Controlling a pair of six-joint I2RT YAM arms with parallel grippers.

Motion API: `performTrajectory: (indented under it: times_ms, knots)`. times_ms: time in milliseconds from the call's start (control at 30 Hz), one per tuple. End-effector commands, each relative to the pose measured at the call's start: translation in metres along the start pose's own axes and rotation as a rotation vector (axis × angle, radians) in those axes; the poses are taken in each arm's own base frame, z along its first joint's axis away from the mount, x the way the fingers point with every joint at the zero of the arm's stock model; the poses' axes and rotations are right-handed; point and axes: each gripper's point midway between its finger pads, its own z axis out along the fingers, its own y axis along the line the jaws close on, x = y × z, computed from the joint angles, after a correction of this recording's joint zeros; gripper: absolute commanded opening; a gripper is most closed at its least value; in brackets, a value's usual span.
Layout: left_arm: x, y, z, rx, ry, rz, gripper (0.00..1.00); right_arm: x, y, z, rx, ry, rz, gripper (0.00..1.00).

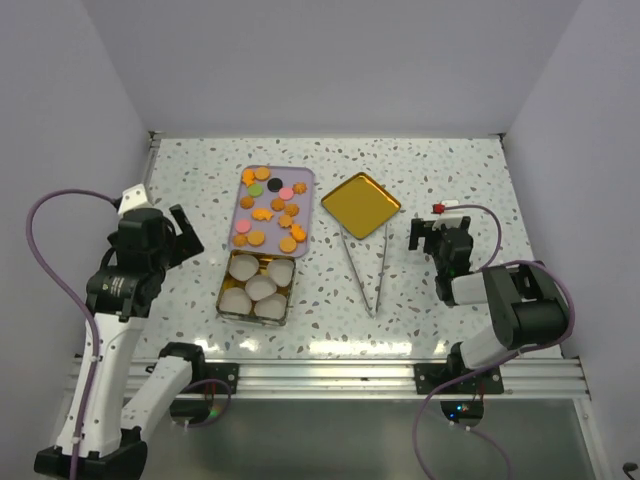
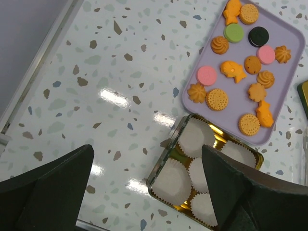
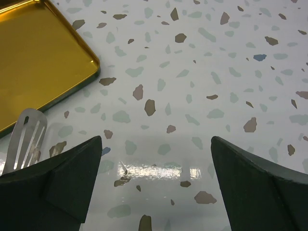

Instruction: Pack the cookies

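The cookies (image 1: pixel 256 238) lie on a lilac tray (image 1: pixel 308 182) at the table's middle left: mostly orange rounds and stars, with some pink, one green and one black. They also show in the left wrist view (image 2: pixel 217 99), on the tray (image 2: pixel 283 80). In front of the tray stands a gold tin (image 1: pixel 222 296) holding several empty white paper cups (image 1: pixel 262 288). My left gripper (image 1: pixel 186 236) is open and empty, above bare table left of the tin (image 2: pixel 166 159). My right gripper (image 1: pixel 430 234) is open and empty at the right.
A gold lid (image 1: pixel 361 204) lies right of the tray, also in the right wrist view (image 3: pixel 38 53). Metal tongs (image 1: pixel 366 270) lie in front of the lid, their tip at the left of the right wrist view (image 3: pixel 26 139). White walls enclose the speckled table.
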Motion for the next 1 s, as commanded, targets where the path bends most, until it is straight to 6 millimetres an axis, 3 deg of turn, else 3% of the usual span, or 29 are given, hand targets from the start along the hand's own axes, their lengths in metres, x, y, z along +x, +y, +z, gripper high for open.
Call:
performTrajectory:
  times_ms: [0,167,233,267,300,333,367,400,500,567,600,633,700,767,867,900,967]
  knots:
    - [-0.008,0.017,-0.018,-0.086,0.006,-0.01,1.0,-0.022,0.0,0.006,-0.001,-0.064,0.019,0.99]
    - [-0.005,0.04,-0.039,-0.192,0.022,-0.053,1.0,-0.023,-0.007,0.004,0.045,-0.069,0.021,0.99]
    - [-0.005,0.048,-0.049,-0.238,0.007,-0.127,1.0,-0.03,-0.022,0.0,0.176,-0.088,0.088,0.99]
    - [-0.007,0.048,-0.054,-0.221,-0.012,-0.152,1.0,-0.051,-0.031,-0.007,0.221,-0.119,0.103,0.99]
    - [-0.008,0.043,-0.057,-0.186,-0.018,-0.16,1.0,-0.047,-0.031,-0.006,0.228,0.0,0.072,0.99]
    - [-0.01,0.026,-0.056,-0.074,-0.019,-0.121,1.0,-0.054,-0.032,-0.01,0.231,0.053,0.071,0.99]
    - [-0.009,0.019,-0.06,-0.015,-0.022,-0.106,1.0,-0.043,-0.032,-0.027,0.229,0.197,0.042,0.99]
    - [-0.008,0.012,-0.061,0.028,-0.015,-0.092,1.0,-0.079,-0.029,-0.028,0.232,0.157,0.135,0.99]
    - [0.005,0.0,-0.063,0.097,0.051,-0.082,1.0,-0.113,-0.003,-0.06,0.086,0.17,0.267,0.99]
    - [0.022,0.0,-0.062,0.103,0.109,-0.1,1.0,-0.125,-0.002,-0.078,0.153,0.153,0.565,0.99]
    - [0.027,-0.002,-0.062,0.114,0.128,-0.107,1.0,-0.115,-0.004,-0.105,0.223,0.242,0.699,0.99]
    - [0.033,-0.008,-0.064,0.148,0.157,-0.121,1.0,-0.11,0.002,-0.117,0.196,0.289,0.713,0.99]
    - [0.042,-0.013,-0.065,0.175,0.196,-0.127,1.0,-0.11,0.044,-0.133,-0.054,0.383,0.702,0.99]
    - [0.047,-0.019,-0.067,0.213,0.229,-0.104,1.0,-0.099,0.065,-0.146,-0.127,0.485,0.717,0.99]
    - [0.043,-0.01,-0.068,0.176,0.215,-0.053,1.0,-0.066,0.085,-0.185,-0.085,0.668,0.572,0.98]
    - [0.042,-0.008,-0.068,0.168,0.208,-0.045,1.0,-0.064,0.102,-0.198,-0.127,0.683,0.522,0.98]
    - [0.046,-0.007,-0.068,0.161,0.22,-0.035,1.0,-0.049,0.111,-0.209,-0.127,0.732,0.483,0.98]
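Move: The open tongs, hinge towards me, have their middle about 18 cm left of my right hand and 10 cm back, some 6 cm below. The gold tray is 19 cm left and 10 cm ahead of that hand. For my left hand, high up, the cookie box lies roughly 13 cm right, about level fore and aft and 22 cm below; the cookie plate is 15 cm right and 23 cm ahead of that hand. I lift my empty right hand steeply by almost 20 cm, then sweep it back and left towards the tongs, sinking again near the end, rolling its left side up and tipping the open fingers down, some 30 degrees each. My left hand, also wide open, draws back about 6.5 cm beside the cookie box, bobbing up and down and finally easing right. ##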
